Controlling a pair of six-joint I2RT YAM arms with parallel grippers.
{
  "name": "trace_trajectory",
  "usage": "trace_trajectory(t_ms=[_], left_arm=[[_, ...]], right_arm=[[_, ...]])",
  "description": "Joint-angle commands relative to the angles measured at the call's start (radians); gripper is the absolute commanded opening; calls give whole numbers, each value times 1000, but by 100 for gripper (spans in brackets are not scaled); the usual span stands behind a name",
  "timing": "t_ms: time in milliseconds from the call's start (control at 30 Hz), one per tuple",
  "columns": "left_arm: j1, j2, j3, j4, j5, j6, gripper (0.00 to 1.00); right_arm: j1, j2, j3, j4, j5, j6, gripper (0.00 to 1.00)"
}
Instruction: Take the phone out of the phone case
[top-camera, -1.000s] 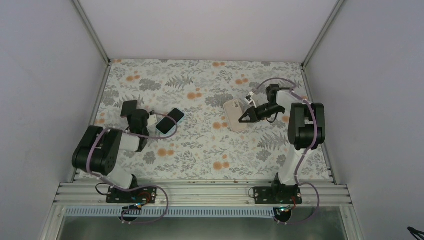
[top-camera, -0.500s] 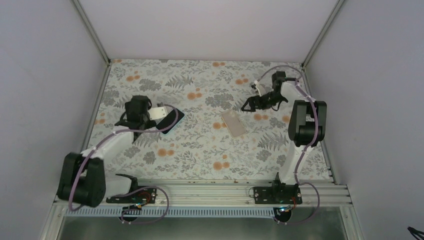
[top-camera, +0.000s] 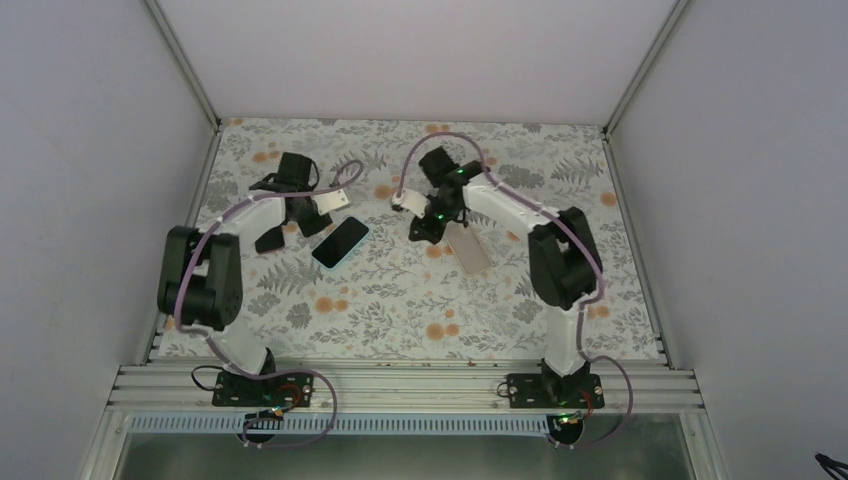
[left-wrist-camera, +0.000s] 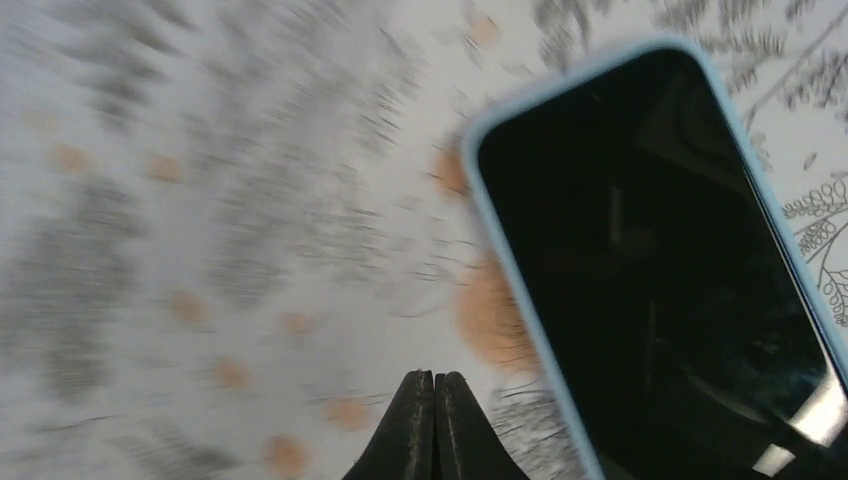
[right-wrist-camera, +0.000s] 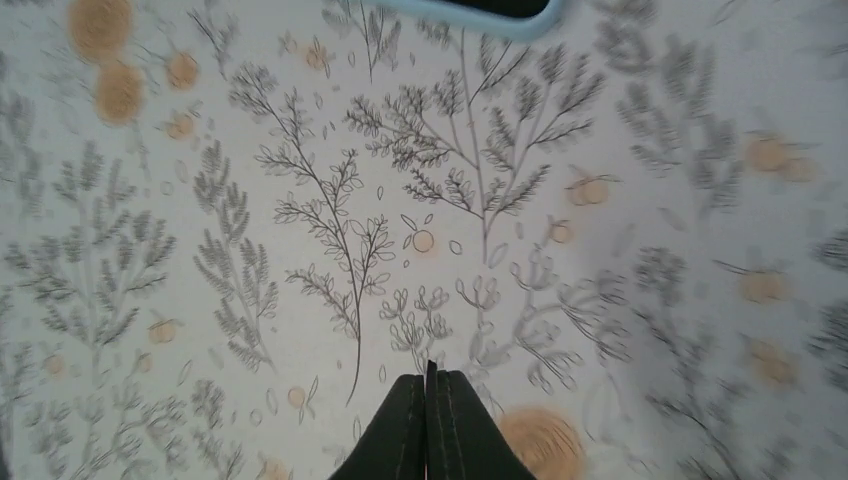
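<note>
The phone (top-camera: 340, 242) lies screen up on the floral table, still inside its light blue phone case (left-wrist-camera: 521, 300). In the left wrist view its black screen (left-wrist-camera: 660, 270) fills the right side. My left gripper (top-camera: 272, 238) (left-wrist-camera: 435, 375) is shut and empty, just left of the phone and not touching it. My right gripper (top-camera: 421, 230) (right-wrist-camera: 430, 375) is also shut and empty, over bare cloth to the phone's right. A corner of the phone case (right-wrist-camera: 470, 15) shows at the top of the right wrist view.
A flat beige rectangular piece (top-camera: 468, 248) lies just right of the right gripper. The floral cloth (top-camera: 400, 300) covers the table. Grey walls close in the left, right and far sides, and a metal rail (top-camera: 400, 385) runs along the near edge.
Both arms have swung. The right gripper crossed left over the beige piece, and the left gripper moved to the phone's left. Both have just shut. The phone stayed put.
</note>
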Motion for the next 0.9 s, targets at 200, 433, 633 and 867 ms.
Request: trace_trajectory(t_ms=[200, 433, 633, 867], left_arm=[[7, 108, -84, 60, 126, -118, 2], [41, 92, -164, 91, 100, -87, 2], [78, 97, -215, 107, 85, -54, 2], [87, 32, -245, 82, 100, -49, 2]], right_arm=[[54, 275, 222, 71, -173, 157, 4], [68, 494, 483, -20, -329, 222, 3], [77, 564, 514, -40, -362, 230, 3], [80, 574, 461, -15, -365, 232, 4]])
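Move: The phone in the blue case lies about 4 cm back from my left hand, 5 cm to its right and 9 cm below. From my left hand, the bare phone is roughly 11 cm to the left and 3 cm back, on the table. My right hand has the blue-cased phone some 20 cm to its left, about 1 cm farther out and 10 cm below; from that hand, the empty clear case is about 11 cm to the right and 1 cm back. I bring both shut grippers down beside the blue-cased phone from either side. My left hand drops about 7 cm, drawing back some 3 cm, until its tips are at the case's far-left long edge, then nearly stays put there. My right hand sweeps about 11 cm left towards the case, bulging forward and coming partly back, sinking nearly 9 cm in two stages and tilting some 20 degrees. ##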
